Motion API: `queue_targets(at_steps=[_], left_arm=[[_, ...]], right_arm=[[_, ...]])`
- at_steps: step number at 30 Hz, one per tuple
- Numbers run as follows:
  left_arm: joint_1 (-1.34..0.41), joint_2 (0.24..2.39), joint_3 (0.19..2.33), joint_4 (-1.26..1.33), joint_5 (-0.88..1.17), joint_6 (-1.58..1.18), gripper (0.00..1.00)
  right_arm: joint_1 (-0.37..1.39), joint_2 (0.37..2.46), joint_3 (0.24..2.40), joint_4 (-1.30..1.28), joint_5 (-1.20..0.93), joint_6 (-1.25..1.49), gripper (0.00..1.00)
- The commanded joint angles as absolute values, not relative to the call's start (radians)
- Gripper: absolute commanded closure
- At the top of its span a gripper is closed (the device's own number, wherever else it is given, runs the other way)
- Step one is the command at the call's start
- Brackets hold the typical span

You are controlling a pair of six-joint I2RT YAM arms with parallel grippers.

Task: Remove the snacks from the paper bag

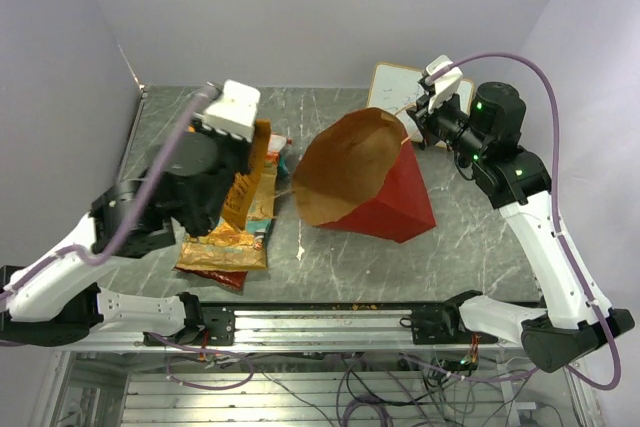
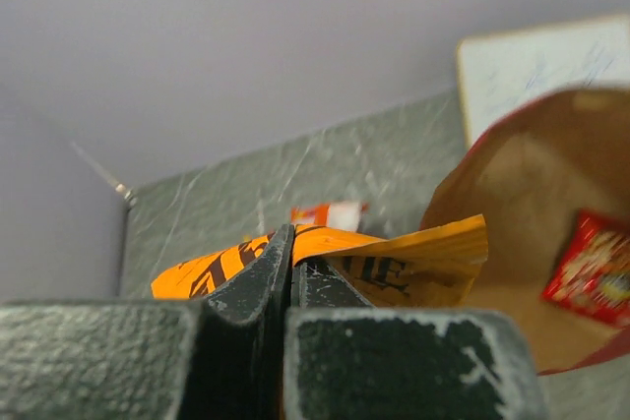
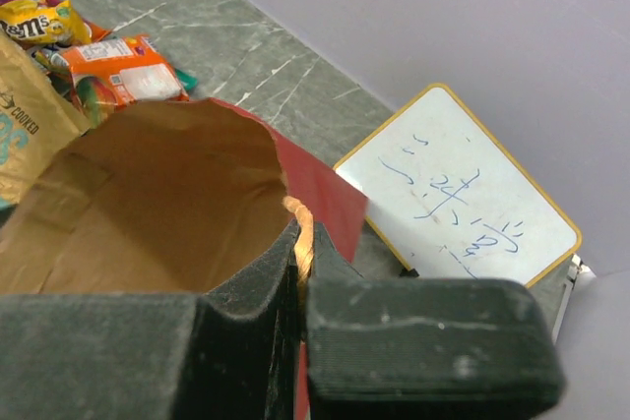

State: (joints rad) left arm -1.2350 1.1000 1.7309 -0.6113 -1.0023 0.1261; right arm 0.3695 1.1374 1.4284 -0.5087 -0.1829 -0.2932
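Note:
The paper bag [image 1: 385,197] lies on its side, red outside, with its brown mouth [image 1: 340,167] facing left. My right gripper [image 1: 410,119] is shut on the bag's cord handle [image 3: 304,228] at the back rim and holds that rim up. My left gripper [image 1: 248,152] is shut on an orange packet [image 2: 404,258], which hangs just left of the bag's mouth. A red packet [image 2: 591,268] lies inside the bag. A tan-brown chip bag [image 1: 225,245] and a red bag [image 1: 212,273] lie on the table under the left arm.
A small whiteboard [image 1: 400,87] with blue scribbles leans at the back, right behind the bag. Small packs, a yellow one [image 3: 34,17] and an orange-white one [image 3: 123,66], lie at the back left of the bag. Walls close the table on three sides.

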Motion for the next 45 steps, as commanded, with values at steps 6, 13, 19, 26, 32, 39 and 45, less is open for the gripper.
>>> queue_targets(at_steps=[6,13,19,26,32,39,45], left_arm=[[-1.238,1.025,1.504,-1.052,-1.222,-0.305,0.93],[-1.238,0.946,1.461,-1.205,-1.254,-0.493,0.93],[-1.238,0.886,1.498,-1.301,-1.251,-0.604,0.93],[-1.238,0.822,1.447,-1.204,-1.211,-0.543,0.93],[-1.238,0.82,1.367,-1.217,-1.218,-0.607,0.93],[-1.238,0.835,1.292,-1.245,-1.272,-0.694,0.93],[-1.238,0.818,1.322,-1.343,-1.305,-0.793,0.93]], right_arm=[[0.37,1.132,1.418,-0.48,-0.19,-0.306,1.0],[0.37,1.114,1.414,-0.489,-0.165,-0.312,1.0],[0.37,1.096,1.395,-0.48,-0.161,-0.294,1.0],[0.369,1.083,1.382,-0.479,-0.159,-0.288,1.0],[0.37,1.078,1.387,-0.485,-0.159,-0.285,1.0],[0.37,1.069,1.395,-0.506,-0.146,-0.296,1.0],[0.37,1.064,1.4,-0.513,-0.144,-0.295,1.0]])
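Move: The orange bag is still in my left fingers. The gold chips bag I bring it to lies about 48 cm below them, some 7 cm ahead and 8 cm left. From that hand, the orange-white snack is about 24 cm ahead, 0 cm sideways; the M&M's bag is 22 cm ahead, 13 cm left; the paper bag is 10 cm ahead, 22 cm right. From my right hand, the gold bag lies 35 cm left, 4 cm back, 36 cm lower. I drop my left hand fast with the orange bag still pinched, then swing it left at about that height and slightly back, then sink again over the near side of the gold chips bag: roughly 17 cm down and 10 cm left in all. The wrist tips down about 15 degrees and turns counter-clockwise. My right hand keeps its pinch on the paper bag's handle. ##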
